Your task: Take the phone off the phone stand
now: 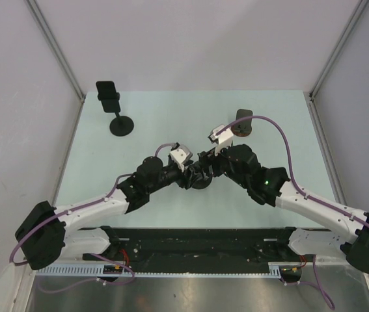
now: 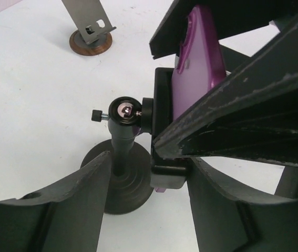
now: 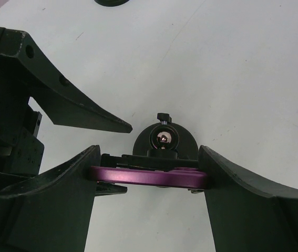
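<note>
A purple phone (image 3: 149,177) sits edge-up in the clamp of a black phone stand (image 3: 163,137) at the table's middle (image 1: 202,182). My right gripper (image 3: 149,176) is shut on the phone, one finger on each long side. In the left wrist view the phone (image 2: 198,68) leans in the clamp above the stand's pole (image 2: 121,152) and round base. My left gripper (image 2: 149,173) is closing near the stand's ball joint, by the clamp. In the top view both grippers meet over the stand and hide the phone.
A second black stand (image 1: 121,125) holding a black phone (image 1: 108,94) stands at the far left. A stand with a brown round base (image 1: 241,123) is at the back right of centre, also in the left wrist view (image 2: 90,42).
</note>
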Motion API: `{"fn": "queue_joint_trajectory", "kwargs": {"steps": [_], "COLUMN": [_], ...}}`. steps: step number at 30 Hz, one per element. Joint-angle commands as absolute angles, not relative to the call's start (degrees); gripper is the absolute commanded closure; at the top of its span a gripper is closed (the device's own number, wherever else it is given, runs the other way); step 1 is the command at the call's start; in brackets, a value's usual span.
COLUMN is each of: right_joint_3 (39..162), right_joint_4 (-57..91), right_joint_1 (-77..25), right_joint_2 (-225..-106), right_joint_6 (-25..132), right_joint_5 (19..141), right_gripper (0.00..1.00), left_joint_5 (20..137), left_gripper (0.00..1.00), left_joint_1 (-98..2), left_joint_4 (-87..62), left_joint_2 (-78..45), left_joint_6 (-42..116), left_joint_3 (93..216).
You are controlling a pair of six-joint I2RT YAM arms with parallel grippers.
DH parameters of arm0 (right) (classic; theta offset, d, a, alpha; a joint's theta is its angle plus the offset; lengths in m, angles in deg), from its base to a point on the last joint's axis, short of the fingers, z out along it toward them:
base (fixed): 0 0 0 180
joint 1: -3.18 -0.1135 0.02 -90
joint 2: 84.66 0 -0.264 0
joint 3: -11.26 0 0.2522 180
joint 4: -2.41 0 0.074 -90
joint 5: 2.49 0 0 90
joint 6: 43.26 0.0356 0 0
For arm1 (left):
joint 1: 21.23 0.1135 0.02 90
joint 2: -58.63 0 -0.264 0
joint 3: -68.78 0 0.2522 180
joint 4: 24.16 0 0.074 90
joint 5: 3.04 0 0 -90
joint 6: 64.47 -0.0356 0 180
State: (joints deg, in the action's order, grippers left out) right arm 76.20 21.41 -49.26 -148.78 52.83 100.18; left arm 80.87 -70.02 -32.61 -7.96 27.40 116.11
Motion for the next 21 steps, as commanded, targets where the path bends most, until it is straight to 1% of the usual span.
{"fn": "queue_joint_trajectory", "kwargs": {"steps": [1,2,4,5,7,13,16,21], "right_joint_3": [76.9,76.9,76.9,76.9,76.9,76.9,76.9,77.0], "right_joint_4": [18.2,18.1,18.5,18.7,19.8,22.8,24.6,26.4], "right_joint_1": [-49.6,-49.6,-49.6,-49.6,-49.5,-46.9,-44.5,-40.0], "right_joint_2": [-148.7,-148.9,-148.7,-148.6,-148.4,-146.7,-145.7,-144.2], "right_joint_6": [53.4,53.4,53.2,53.0,52.0,47.9,46.9,42.8], "right_joint_5": [101.4,101.0,100.7,100.7,100.5,98.2,94.9,85.1], "right_gripper": [1.0,1.0,1.0,1.0,1.0,1.0,1.0,1.0], "left_joint_5": [79.8,80.0,80.5,80.9,80.2,71.9,67.3,60.3], "left_gripper": [0.43,0.59,0.77,0.98,0.99,1.0,1.0,1.0], "left_joint_1": [-70.3,-70.3,-70.3,-70.2,-69.6,-64.7,-62.0,-59.5], "left_joint_4": [-34.9,-35.0,-34.9,-34.8,-34.4,-32.0,-31.1,-28.2], "left_joint_2": [-9.0,-8.8,-8.4,-8.1,-7.2,-5.2,-4.1,-3.9], "left_joint_6": [25.7,25.7,25.7,24.3,24.2,28.3,30.1,30.5], "left_joint_3": [118.7,118.7,118.4,118.3,118.1,117.5,117.2,118.0]}}
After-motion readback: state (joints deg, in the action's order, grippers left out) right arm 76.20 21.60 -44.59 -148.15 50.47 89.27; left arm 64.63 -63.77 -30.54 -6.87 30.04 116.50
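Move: The left clamp jaw of the phone stand's holder sits just in front of the open left fingertips, about 2 cm to the right and 1 cm back, at their height. The phone's middle lies some 6 cm right of the left hand and 1 cm ahead; the stand's round base about 4 cm ahead, 4 cm right and 12 cm below. From the right hand, already gripping the phone's side edges, that jaw is about 5 cm left, 1 cm back and 4 cm down. Ease the left gripper about 1 cm right and back onto the holder's left clamp jaw and close it from two-thirds open until the fingers pinch the jaw. Keeping that pinch, draw it about 1 cm left and slightly back, turning the wrist some 10 degrees clockwise. Hold the right hand in place with its grip on the phone, letting it turn only about 5 degrees counter-clockwise at the end. ##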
